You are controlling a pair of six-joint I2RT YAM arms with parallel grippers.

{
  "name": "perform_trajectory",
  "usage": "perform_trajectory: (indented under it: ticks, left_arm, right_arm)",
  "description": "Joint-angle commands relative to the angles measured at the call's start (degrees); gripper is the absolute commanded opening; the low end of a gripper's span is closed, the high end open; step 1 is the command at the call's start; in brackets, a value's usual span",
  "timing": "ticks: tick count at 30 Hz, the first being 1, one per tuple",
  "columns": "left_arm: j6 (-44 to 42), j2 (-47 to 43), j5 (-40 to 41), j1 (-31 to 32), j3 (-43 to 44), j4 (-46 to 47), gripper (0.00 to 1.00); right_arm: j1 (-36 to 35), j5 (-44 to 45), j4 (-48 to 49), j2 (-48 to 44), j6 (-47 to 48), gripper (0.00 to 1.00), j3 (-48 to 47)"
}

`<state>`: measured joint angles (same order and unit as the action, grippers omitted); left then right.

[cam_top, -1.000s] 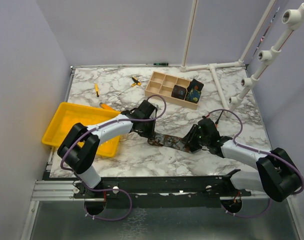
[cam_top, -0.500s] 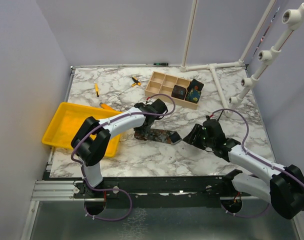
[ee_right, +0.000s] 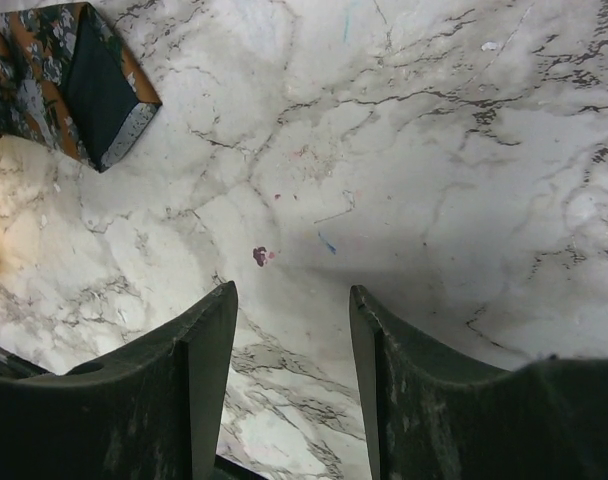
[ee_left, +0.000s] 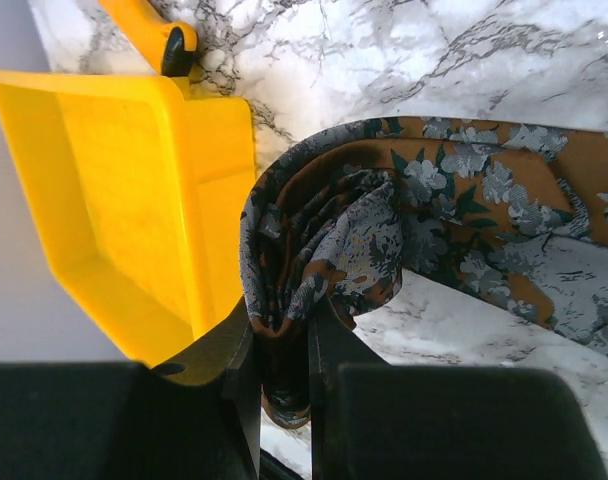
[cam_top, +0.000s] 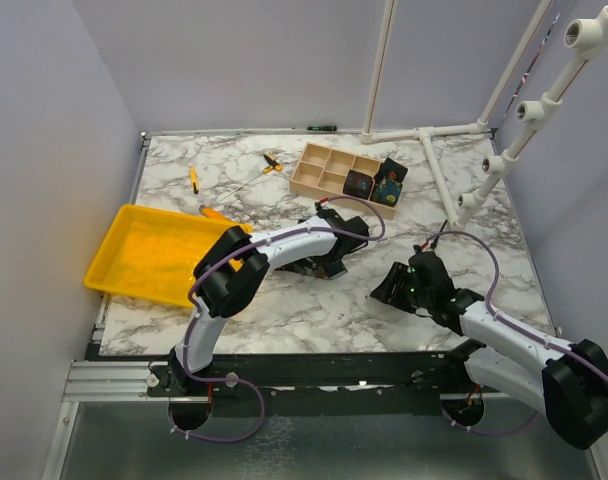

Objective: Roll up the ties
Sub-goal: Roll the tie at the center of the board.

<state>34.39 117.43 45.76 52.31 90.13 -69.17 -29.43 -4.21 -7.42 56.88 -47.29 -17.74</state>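
A rust-brown tie [ee_left: 454,190] with a grey-blue flower print lies on the marble. One end is folded back into a loose loop. My left gripper [ee_left: 282,322] is shut on that folded end, with cloth bunched between the fingers. From above, the left gripper [cam_top: 332,258] reaches across to the table's middle, over the tie [cam_top: 312,266]. My right gripper [ee_right: 292,300] is open over bare marble with nothing between its fingers. The tie's pointed end [ee_right: 84,85] lies ahead of it to the left. From above, the right gripper [cam_top: 382,290] sits right of the tie. Two dark rolled ties [cam_top: 374,184] sit in the wooden box [cam_top: 324,170].
A yellow tray [cam_top: 149,255] lies at the left, close behind the left gripper [ee_left: 104,200]. Orange-handled screwdrivers [cam_top: 193,178] [cam_top: 271,162] lie at the back left. A white pipe frame [cam_top: 439,165] runs along the back right.
The left gripper has moved slightly to the left with the tie's end, folding the tie over itself. The right gripper has let go of the tie, opened, and drawn back slightly toward the near edge.
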Motion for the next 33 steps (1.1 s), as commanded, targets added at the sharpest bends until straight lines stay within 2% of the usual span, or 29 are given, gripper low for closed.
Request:
perform_trajectory:
  ticks: [1, 12, 13, 19, 22, 27, 33]
  left_arm:
    - [6.02, 6.86, 8.44, 3.07, 6.25, -9.02, 0.0]
    - [9.03, 18.4, 10.68, 5.79, 14.6, -12.41, 0.0]
    - [8.92, 18.85, 10.45, 5.95, 15.55, -12.31, 0.02]
    - [5.6, 20.12, 7.91, 6.48, 20.5, -9.71, 0.42]
    - [3.81, 19.46, 5.51, 6.53, 21.16, -6.9, 0.58]
    - [2.38, 18.09, 2.6, 6.49, 21.54, -4.61, 0.72]
    - [0.73, 11.94, -0.73, 6.44, 17.87, -0.58, 0.89]
  right_arm:
    - [-0.19, -0.8, -3.31, -1.68, 1.46, 0.53, 1.79]
    - [-0.21, -1.92, -3.28, -2.01, 2.11, 0.54, 1.85]
    - [-0.19, -1.94, -3.22, -2.06, 2.11, 0.54, 1.83]
    - [-0.19, -1.47, -3.26, -2.13, 1.94, 0.54, 1.83]
    - [-0.19, -1.34, -3.56, -2.28, 1.76, 0.54, 1.83]
    - [-0.19, -1.08, -4.0, -3.12, 1.45, 0.54, 1.83]
    - [-0.19, -0.88, -4.61, -4.11, 1.15, 0.55, 1.57]
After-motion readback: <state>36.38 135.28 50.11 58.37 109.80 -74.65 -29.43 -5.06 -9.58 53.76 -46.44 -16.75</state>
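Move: The left hand holds the part-rolled tie. The flat tail the roll is being taken along lies about 6 cm to the hand's right, 1 cm back and some 5 cm below. The yellow bin's middle is about 25 cm to the left, level with the hand, and the orange cutter about 15 cm left and 8 cm ahead. From the right hand, waiting open, the tail's middle is roughly 9 cm left, 5 cm ahead and slightly below. Rightward and down along the tie's tail, the left hand carries its pinched roll about 3 cm towards the board while its left side tips up some 15 degrees, turning the roll over. The fingers then spread wide and let go as the hand slides roughly 5 cm farther right, untwisting most of that tilt and staying low astride the roll. ##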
